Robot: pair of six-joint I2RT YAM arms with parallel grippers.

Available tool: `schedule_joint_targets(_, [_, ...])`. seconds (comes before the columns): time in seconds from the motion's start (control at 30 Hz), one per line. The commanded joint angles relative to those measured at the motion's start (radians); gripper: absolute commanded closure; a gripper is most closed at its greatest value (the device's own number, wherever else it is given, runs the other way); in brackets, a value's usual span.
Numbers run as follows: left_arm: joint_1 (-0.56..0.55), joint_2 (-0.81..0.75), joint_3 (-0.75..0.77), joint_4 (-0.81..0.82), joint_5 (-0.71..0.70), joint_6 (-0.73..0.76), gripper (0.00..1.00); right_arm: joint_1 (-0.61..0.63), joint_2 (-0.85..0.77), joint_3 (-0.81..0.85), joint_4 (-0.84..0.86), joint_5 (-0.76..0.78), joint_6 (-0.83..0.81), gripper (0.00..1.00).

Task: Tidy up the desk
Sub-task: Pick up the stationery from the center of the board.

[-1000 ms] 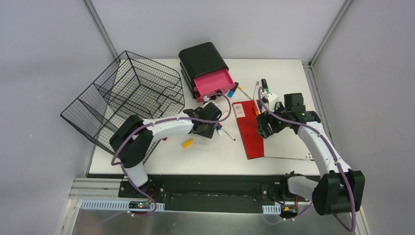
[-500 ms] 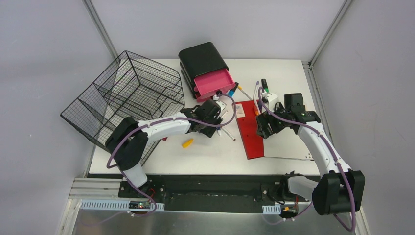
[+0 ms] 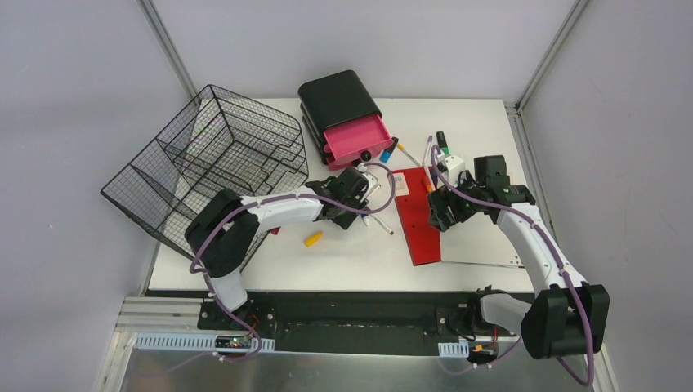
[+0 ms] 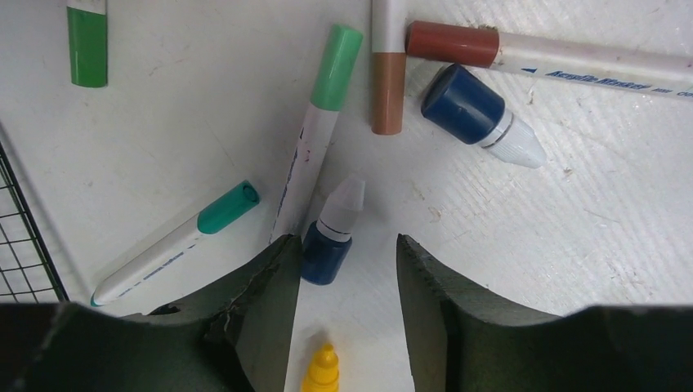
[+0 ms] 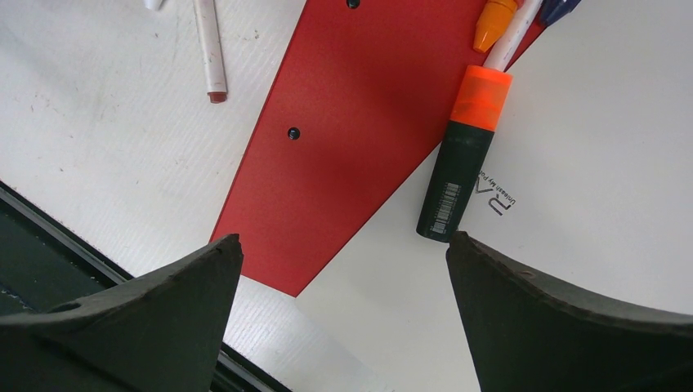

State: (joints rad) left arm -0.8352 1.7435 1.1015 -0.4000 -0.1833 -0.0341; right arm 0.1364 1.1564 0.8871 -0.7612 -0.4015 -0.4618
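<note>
The desk (image 3: 359,261) is a large white tabletop strewn with pens. My left gripper (image 3: 359,196) hovers low over a cluster of markers, its jaws partly open around bare desk (image 4: 572,229). A small blue bottle with a white tip (image 4: 331,237) lies just off the left fingertip (image 4: 278,269), and a yellow cap (image 4: 321,371) shows between the fingers. My left gripper (image 4: 347,245) holds nothing. My right gripper (image 3: 437,214) stands wide open above a red-and-white notebook (image 5: 351,122), beside an orange highlighter (image 5: 462,163).
A black wire basket (image 3: 212,163) overhangs the desk's left edge. A black drawer unit with an open pink drawer (image 3: 347,122) stands at the back. Green-capped (image 4: 315,139), teal (image 4: 176,245) and brown markers (image 4: 388,82) and another blue bottle (image 4: 478,110) lie around the left gripper.
My left gripper has moved a little away and right onto the marker cluster, and its jaws have narrowed. The right arm has stayed still.
</note>
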Motion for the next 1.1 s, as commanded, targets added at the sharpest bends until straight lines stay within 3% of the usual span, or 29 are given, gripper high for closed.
schedule_joint_targets(0.0, [0.019,0.012,0.006,0.026,-0.019,0.025,0.54,0.008,-0.020,0.029,0.006,-0.016,-0.015,0.00])
schedule_joint_targets(0.17, [0.026,0.027,0.003,0.023,-0.007,0.022,0.59,0.009,-0.019,0.029,0.006,-0.017,-0.017,0.00])
schedule_joint_targets(0.3, [0.025,0.018,-0.001,0.017,0.017,0.003,0.70,0.009,-0.016,0.029,0.005,-0.019,-0.018,0.00])
schedule_joint_targets(0.7, [0.025,0.008,-0.047,0.026,0.133,-0.089,0.72,0.011,-0.019,0.032,0.003,-0.019,-0.021,0.00])
schedule_joint_targets(0.9, [0.025,-0.040,-0.053,0.021,0.145,-0.147,0.99,0.011,-0.024,0.033,-0.001,-0.033,-0.023,0.00])
schedule_joint_targets(1.07, [0.026,-0.137,-0.060,0.023,0.203,-0.196,1.00,0.011,-0.039,0.036,-0.007,-0.057,-0.024,0.00])
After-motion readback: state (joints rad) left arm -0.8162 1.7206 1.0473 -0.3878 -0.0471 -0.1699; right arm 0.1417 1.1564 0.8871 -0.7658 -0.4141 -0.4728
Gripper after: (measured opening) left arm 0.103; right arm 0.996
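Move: Just under the left hand, about 2 cm lower and some 1 cm to its left, lies the small blue marker to be picked up. The green-white pen's middle is roughly 3 cm ahead of the hand, the other blue marker about 6 cm to the right and 1 cm ahead, and the yellow crayon about 4 cm back and 7 cm left. From the right hand the small blue marker lies some 27 cm left, 2 cm ahead and 10 cm below. Sinking about 1 cm and edging left onto the small blue marker while its half-open fingers narrow, the left hand then draws back about 2.5 cm and a little lower, away from the green-white pen. The wrist tilts some 10 degrees and the fingers shut almost fully, pinching the marker's blue part from both sides, before the hand starts up by barely 1 cm. ##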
